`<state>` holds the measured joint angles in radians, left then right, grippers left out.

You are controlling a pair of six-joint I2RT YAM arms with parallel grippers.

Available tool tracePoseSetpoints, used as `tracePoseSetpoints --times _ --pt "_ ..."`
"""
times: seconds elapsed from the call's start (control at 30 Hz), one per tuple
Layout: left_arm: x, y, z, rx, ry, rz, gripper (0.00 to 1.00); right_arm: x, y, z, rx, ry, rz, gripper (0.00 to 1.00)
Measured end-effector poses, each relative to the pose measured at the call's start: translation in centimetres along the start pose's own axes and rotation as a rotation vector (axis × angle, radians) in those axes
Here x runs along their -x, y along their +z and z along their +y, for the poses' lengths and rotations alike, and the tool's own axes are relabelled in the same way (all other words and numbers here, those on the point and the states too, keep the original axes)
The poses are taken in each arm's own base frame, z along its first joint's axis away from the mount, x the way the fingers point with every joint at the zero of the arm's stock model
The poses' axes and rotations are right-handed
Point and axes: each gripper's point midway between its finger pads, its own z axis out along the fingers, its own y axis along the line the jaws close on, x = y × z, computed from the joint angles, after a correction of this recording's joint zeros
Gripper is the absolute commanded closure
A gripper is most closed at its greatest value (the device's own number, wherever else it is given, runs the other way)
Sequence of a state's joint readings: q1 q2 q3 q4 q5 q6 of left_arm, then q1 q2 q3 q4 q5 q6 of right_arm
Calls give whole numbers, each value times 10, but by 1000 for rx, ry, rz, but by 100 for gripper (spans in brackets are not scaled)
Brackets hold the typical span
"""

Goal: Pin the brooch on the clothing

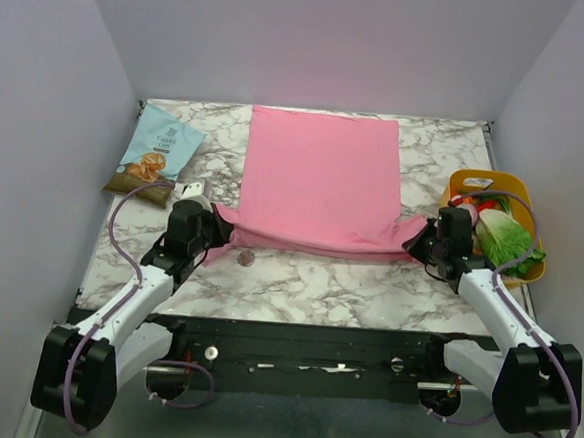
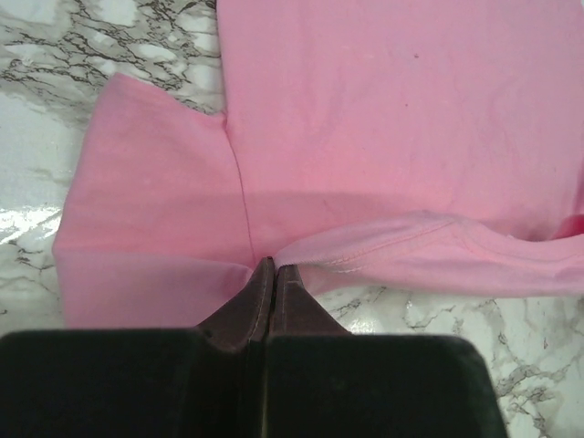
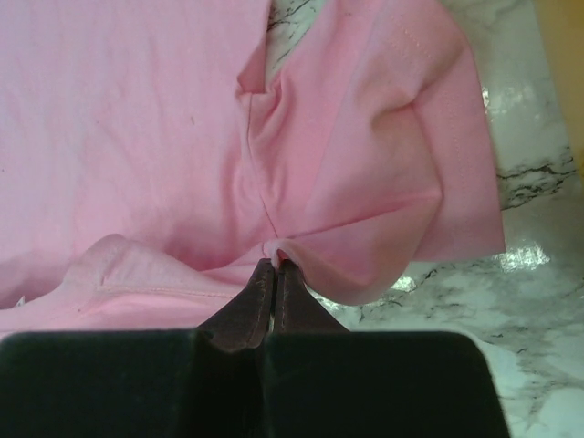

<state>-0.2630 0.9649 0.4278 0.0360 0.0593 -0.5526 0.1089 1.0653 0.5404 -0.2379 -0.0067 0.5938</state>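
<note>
The pink T-shirt [image 1: 320, 176] lies spread on the marble table, its near edge towards the arms. My left gripper [image 1: 214, 231] is shut on the shirt's near left shoulder; in the left wrist view [image 2: 275, 265] fabric [image 2: 365, 137] is pinched between the tips. My right gripper [image 1: 420, 242] is shut on the near right shoulder; in the right wrist view [image 3: 276, 265] a fold of shirt [image 3: 137, 137] sits between the tips. The brooch [image 1: 246, 259], a tiny grey disc, lies on the table just in front of the shirt's near edge, right of the left gripper.
A blue snack bag [image 1: 158, 153] lies at the back left. A yellow basket [image 1: 513, 184] with vegetables stands at the right edge, close behind the right gripper. A small white piece is part of the left gripper. Walls enclose the table on three sides.
</note>
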Motion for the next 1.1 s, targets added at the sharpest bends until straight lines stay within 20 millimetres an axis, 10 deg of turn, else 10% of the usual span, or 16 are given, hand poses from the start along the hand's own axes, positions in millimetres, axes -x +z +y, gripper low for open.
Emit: tracePoseSetpoints --times 0.37,0.6,1.1 --pt "-40 -13 11 13 -41 66 89 -10 -19 -7 -21 23 20 77" --pt "-66 -25 14 8 -77 107 11 -27 -27 -17 -47 23 67 42" --pt "-24 -25 -32 -75 -11 59 7 -5 -57 23 146 -105 33 23"
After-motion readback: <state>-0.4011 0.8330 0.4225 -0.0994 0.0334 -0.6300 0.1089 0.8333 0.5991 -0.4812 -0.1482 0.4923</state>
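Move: Each hand still pinches a shoulder of the pink clothing. The left hand's lay-down spot is about 6 cm back and 5 cm below; the brooch lies some 4 cm back and 3 cm right, 5 cm lower, and the collar about 17 cm right, level fore and aft and 2 cm lower. The right hand's spot is about 5 cm back and 2 cm below, with the collar some 17 cm to its left, straight level, and the yellow basket 17 cm right, 5 cm ahead, 2 cm higher. Both hands draw the near edge of the clothing back towards the robot, the left going about 6 cm back while sinking some 4 cm onto the table strip by the brooch, the right going 5 cm back at nearly the same height, and both open while still drawing back and let go of the shoulders. Then each lifts clear by about 5 cm with fingers wide, easing a little forward and inward over the cloth, the right wrist turning some 10 degrees counter-clockwise. ##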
